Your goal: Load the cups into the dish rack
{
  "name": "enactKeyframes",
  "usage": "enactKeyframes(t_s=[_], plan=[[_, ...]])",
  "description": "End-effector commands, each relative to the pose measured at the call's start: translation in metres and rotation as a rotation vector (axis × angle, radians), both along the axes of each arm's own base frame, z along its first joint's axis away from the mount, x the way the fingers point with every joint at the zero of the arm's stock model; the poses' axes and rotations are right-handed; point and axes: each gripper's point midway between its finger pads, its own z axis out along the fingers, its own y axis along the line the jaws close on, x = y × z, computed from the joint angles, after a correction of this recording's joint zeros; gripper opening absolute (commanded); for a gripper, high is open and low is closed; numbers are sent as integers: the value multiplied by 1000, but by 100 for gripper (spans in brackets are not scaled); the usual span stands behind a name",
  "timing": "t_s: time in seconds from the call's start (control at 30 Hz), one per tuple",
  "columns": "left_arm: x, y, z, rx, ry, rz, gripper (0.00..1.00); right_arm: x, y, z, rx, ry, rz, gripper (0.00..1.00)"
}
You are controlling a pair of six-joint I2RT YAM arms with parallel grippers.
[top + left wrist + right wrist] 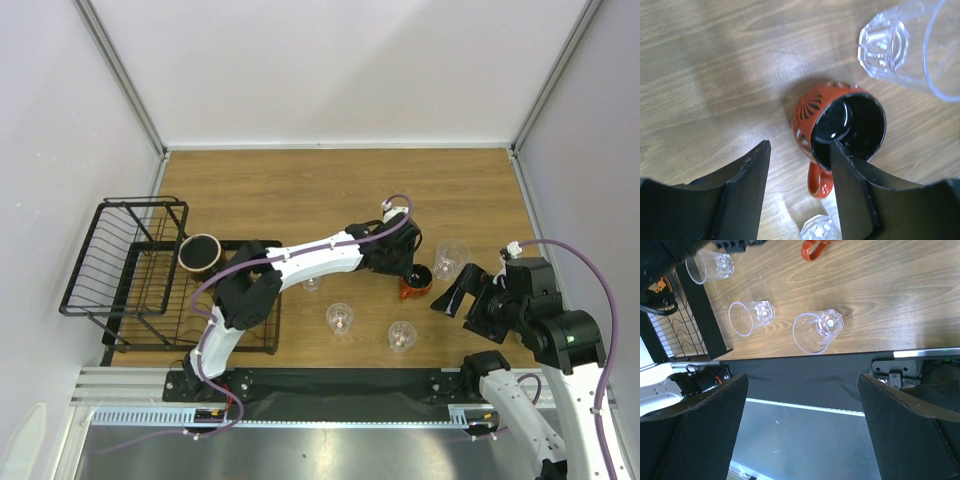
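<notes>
The orange-red cup (416,287) (816,115), dark inside, stands upright on the wood. My left gripper (411,272) (800,145) hovers over it, open. Its right finger (852,175) is at the cup's near rim, and the handle (820,184) lies between the jaws. The left finger (747,172) is clear of the cup. My right gripper (455,297) (802,380) stands wide open and holds nothing. Clear tumblers (451,258) (340,318) (402,336) stand around it. A dark mug (200,253) sits in the black wire dish rack (110,262) at the left.
A fourth tumbler (312,284) is partly hidden under my left arm. In the right wrist view, tumblers (817,330) (750,317) stand near the black mat (805,377) at the table's front edge. White walls close in the back and sides.
</notes>
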Motion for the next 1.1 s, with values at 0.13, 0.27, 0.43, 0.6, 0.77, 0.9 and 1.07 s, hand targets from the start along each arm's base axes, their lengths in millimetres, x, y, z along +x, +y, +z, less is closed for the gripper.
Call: enactKeyframes(t_s=[0.13, 0.27, 0.43, 0.6, 0.77, 0.9, 1.07], plan=[[12, -7, -4, 11, 1, 76, 53, -41, -6, -15, -39, 143, 59, 99], [11, -3, -12, 35, 6, 86, 52, -42, -5, -16, -38, 143, 68, 99], [8, 0, -23, 80, 10, 79, 49, -45, -5, -19, -32, 139, 71, 100], [6, -1, -25, 78, 24, 72, 35, -48, -2, -20, -17, 138, 81, 100], [9, -8, -10, 25, 23, 51, 1, -49, -1, -19, -12, 136, 91, 100], [24, -1, 16, -35, 24, 88, 0, -49, 0, -16, -6, 126, 98, 100], [29, 5, 83, -214, -17, 82, 0, -45, 2, -12, -8, 113, 117, 98]])
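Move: Just right of the left hand's open fingers stands the orange mug, its middle some 3 cm to the right and 5 cm below, so that its left wall lies between the tips. The tall clear cup is about 11 cm to the hand's right and 4 cm farther out; a small clear cup lies roughly 13 cm straight back. From the right hand, the mug is about 14 cm ahead, 6 cm left and 18 cm below. Sinking about 3.5 cm nearly straight down, the left hand brings its fingers astride the orange mug's left rim, then shuts them and pinches the wall, one finger inside and one outside. Still pinching, it turns back up a little over 1 cm while drawing left and forward, away from the tall clear cup. ##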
